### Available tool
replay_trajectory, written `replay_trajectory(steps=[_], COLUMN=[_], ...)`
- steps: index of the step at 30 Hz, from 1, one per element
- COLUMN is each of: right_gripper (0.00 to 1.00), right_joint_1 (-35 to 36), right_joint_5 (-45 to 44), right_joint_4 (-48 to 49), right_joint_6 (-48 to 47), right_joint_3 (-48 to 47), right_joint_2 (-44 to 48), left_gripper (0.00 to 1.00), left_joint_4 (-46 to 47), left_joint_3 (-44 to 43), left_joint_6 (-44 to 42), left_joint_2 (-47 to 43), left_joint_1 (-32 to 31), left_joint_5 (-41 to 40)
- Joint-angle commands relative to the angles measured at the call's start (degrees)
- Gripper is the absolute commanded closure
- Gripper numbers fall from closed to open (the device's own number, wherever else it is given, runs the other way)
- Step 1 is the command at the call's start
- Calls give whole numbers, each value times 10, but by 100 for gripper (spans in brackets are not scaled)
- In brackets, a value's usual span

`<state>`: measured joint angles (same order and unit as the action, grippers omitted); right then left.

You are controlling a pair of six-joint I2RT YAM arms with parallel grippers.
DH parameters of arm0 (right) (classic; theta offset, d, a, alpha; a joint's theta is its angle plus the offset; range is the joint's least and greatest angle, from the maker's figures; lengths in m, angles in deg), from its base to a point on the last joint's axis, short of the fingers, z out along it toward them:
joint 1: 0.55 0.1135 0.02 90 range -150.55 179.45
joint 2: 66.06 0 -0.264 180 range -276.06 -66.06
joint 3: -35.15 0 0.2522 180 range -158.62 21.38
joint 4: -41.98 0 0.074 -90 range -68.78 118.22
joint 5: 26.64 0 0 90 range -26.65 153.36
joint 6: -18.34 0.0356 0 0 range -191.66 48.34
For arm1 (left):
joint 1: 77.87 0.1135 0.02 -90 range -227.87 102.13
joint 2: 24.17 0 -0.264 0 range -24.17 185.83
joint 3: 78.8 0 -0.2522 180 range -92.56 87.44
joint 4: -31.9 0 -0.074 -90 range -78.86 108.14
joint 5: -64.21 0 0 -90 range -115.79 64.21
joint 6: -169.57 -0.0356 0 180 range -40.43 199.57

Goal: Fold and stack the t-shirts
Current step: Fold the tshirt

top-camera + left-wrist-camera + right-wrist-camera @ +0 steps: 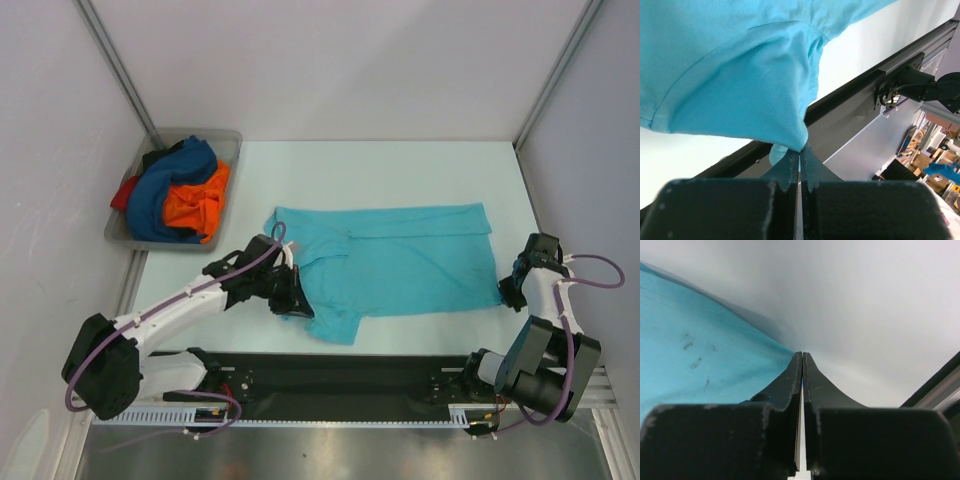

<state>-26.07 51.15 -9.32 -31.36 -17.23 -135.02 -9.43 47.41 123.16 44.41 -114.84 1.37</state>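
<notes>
A turquoise t-shirt (400, 260) lies spread across the middle of the table. My left gripper (297, 300) is shut on its near-left sleeve. In the left wrist view the cloth (740, 75) hangs up from the pinched tips (801, 152), lifted off the table. My right gripper (512, 293) sits at the shirt's near-right corner with its jaws shut. In the right wrist view the shirt's edge (690, 355) runs right into the closed tips (802, 354). More t-shirts, dark blue (165, 195), orange (200, 205) and red (125, 193), lie heaped at the back left.
The heap lies in a grey plastic tray (225, 140) in the back-left corner. White walls close in the table on the left, back and right. A black rail (330, 385) runs along the near edge between the arm bases.
</notes>
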Motion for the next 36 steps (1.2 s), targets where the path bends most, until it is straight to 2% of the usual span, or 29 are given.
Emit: replay_trajectory(steps=[1, 3, 5, 6, 9, 14, 19, 25, 30, 34, 36], right_gripper=[100, 99, 90, 80, 63, 47, 46, 46, 46, 47, 46], right_joint_1=[-4, -7, -9, -9, -9, -9, -10, -10, -8, 36, 86], right_joint_5=[-16, -17, -19, -22, -7, 23, 97, 107, 113, 115, 116], right_joint_4=[-22, -21, -18, -19, -26, -32, -8, 30, 51, 80, 96], right_joint_6=[-20, -27, -43, -46, -53, -49, -29, -18, -22, -16, 10], right_joint_3=[-17, -26, -32, -36, -25, -36, 0, 28, 25, -4, -21], right_joint_2=[7, 2, 6, 8, 22, 22, 13, 29, -21, -57, -84], left_gripper=[100, 100, 100, 100, 100, 100, 100, 100, 99, 100, 100], left_joint_4=[2, 4, 2, -2, -20, -35, -42, -35, -35, -45, -50], left_joint_3=[14, 20, 24, 25, 18, -3, -34, -51, -63, -66, -67], left_joint_6=[18, 23, 23, 22, 10, -5, -12, -12, -20, -25, -26], left_joint_2=[-31, -41, -46, -48, -42, -12, 38, 70, 75, 70, 71], left_joint_1=[4, 4, 3, 3, 4, 4, 4, 4, 4, 5, 8], left_joint_5=[-11, -11, -11, -13, -18, -18, -18, -11, -11, -20, -25])
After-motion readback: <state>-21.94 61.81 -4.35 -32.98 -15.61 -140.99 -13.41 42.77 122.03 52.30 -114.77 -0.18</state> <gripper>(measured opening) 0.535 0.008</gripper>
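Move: The t-shirt's near right corner is still nipped at the right fingertips; the hem cloth to be straddled next lies roughly 4 cm to their left, 2 cm ahead and 3 cm below. The shirt's far right corner is about 23 cm ahead of the right hand and 5 cm left. The left hand still holds the sleeve end; the shirt's near fold is some 8 cm to its right, 6 cm back and 8 cm below, and that hem cloth about 41 cm right and 2 cm ahead. The right hand opens its shut fingers to about half while rising a centimetre, letting go of the near right corner, then swings some 4 cm left and sinks about 3.5 cm from its highest point, reaching 2 cm forward at the end and rolling some 10 degrees, so that the open fingers come down astride the hem cloth beside the corner, one fingertip against it. Meanwhile the left hand keeps its pinch on the sleeve end, easing a centimetre back and left and then forward again as it lowers the sleeve about 2 cm towards the table. ##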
